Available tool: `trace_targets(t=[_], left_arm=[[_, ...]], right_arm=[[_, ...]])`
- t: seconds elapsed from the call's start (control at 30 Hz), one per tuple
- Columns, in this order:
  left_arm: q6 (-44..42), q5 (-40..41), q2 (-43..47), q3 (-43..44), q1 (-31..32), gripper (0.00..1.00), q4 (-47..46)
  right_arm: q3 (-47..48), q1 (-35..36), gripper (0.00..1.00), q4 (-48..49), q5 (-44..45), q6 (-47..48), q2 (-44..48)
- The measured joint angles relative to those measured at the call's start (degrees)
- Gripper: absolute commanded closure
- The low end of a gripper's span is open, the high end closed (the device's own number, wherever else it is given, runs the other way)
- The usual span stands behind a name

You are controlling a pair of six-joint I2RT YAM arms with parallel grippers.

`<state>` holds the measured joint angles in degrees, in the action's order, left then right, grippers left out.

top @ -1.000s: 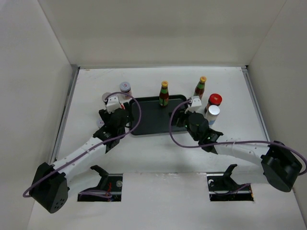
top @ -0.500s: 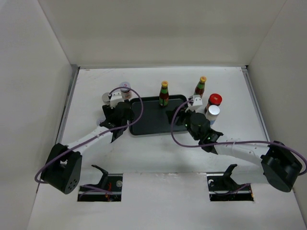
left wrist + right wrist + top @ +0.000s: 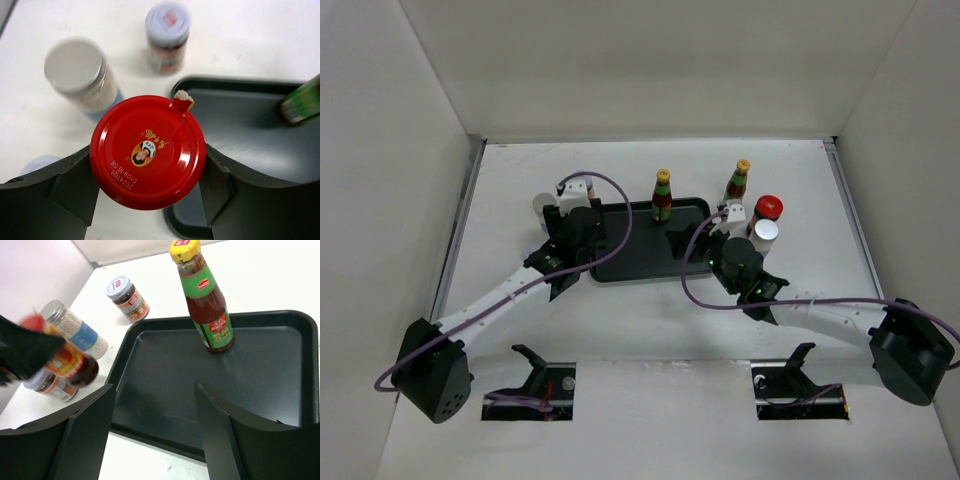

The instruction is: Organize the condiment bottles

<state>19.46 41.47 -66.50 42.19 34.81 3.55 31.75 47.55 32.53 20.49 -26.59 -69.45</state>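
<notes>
My left gripper (image 3: 147, 150) is shut on a red-lidded jar (image 3: 147, 150) and holds it over the left rim of the black tray (image 3: 240, 115). The jar shows blurred in the right wrist view (image 3: 70, 362). My right gripper (image 3: 155, 385) is open and empty above the tray (image 3: 250, 370). One yellow-capped sauce bottle (image 3: 205, 300) stands on the tray's far side. Left of the tray stand a silver-capped shaker (image 3: 75, 67) and two white-lidded jars (image 3: 167, 25) (image 3: 40, 162). From above, my left gripper (image 3: 572, 200) hides its jar.
Right of the tray (image 3: 640, 262) stand a second yellow-capped bottle (image 3: 738, 180), a red-lidded jar (image 3: 768, 208) and a silver-capped shaker (image 3: 762, 235), close behind my right gripper (image 3: 710, 232). White walls enclose the table on three sides.
My left gripper has moved right and away from me with the red-lidded jar, reaching the tray's left rim. My right gripper has hardly moved.
</notes>
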Motion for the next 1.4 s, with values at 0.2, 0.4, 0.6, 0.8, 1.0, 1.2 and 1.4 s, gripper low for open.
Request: trace_targets(t=[0.2, 0.4, 0.6, 0.8, 1.0, 1.2, 1.4], left_arm=[[-1.7, 0.9, -3.6, 7.7, 2.8, 0.61, -6.0], [-1.7, -2.3, -18.5, 11.8, 2.7, 0.62, -13.8], [-1.6, -6.1, -30.3, 15.5, 2.6, 0.62, -15.0], [-0.8, -7.6, -33.2, 17.6, 2.6, 0.61, -16.8], [-0.1, -8.0, -34.7, 18.5, 2.5, 0.54, -19.4], [0.2, -8.1, -36.8, 19.0, 2.3, 0.23, -21.8], [0.9, -7.6, -35.4, 18.5, 2.4, 0.13, -24.7]], right_arm=[[-1.3, -0.4, 0.29, 1.1, -0.2, -0.7, 0.5], [-3.3, -1.2, 0.29, 2.2, 0.0, -1.1, 2.9], [-3.5, -1.8, 0.29, 2.6, 0.0, -1.5, 3.1], [-3.5, -1.8, 0.28, 2.6, 0.0, -1.6, 3.1], [-3.5, -1.8, 0.28, 2.7, 0.0, -1.7, 2.2], [-3.5, -1.8, 0.27, 2.7, 0.0, -1.7, 2.1], [-3.5, -1.8, 0.27, 2.7, 0.0, -1.7, 2.1]])
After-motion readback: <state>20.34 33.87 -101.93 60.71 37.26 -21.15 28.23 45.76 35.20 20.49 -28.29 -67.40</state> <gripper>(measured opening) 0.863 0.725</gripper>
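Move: The red-capped jar is already in the left hand; its spot inside the tray's far left part is about 11 cm ahead, 13 to the right and some 13 below. The green-labelled bottle stands 8 cm right of that spot, about 1 cm farther out. A lavender-lidded jar is about 16 cm ahead of the hand and 1 right, the grey-lidded shaker 8 ahead and 8 left. For the right hand, the spot lies roughly 14 cm ahead, 15 left, 16 below. The red-capped jar, gripped near its lid by the left hand, is first carried up about 6 cm, then over the tray's rim forward and right, coming down some 11 cm beside the green-labelled bottle while the wrist turns about 10 degrees clockwise. A slow last creep forward-right follows; then the fingers open to let go and the hand starts to rise. ##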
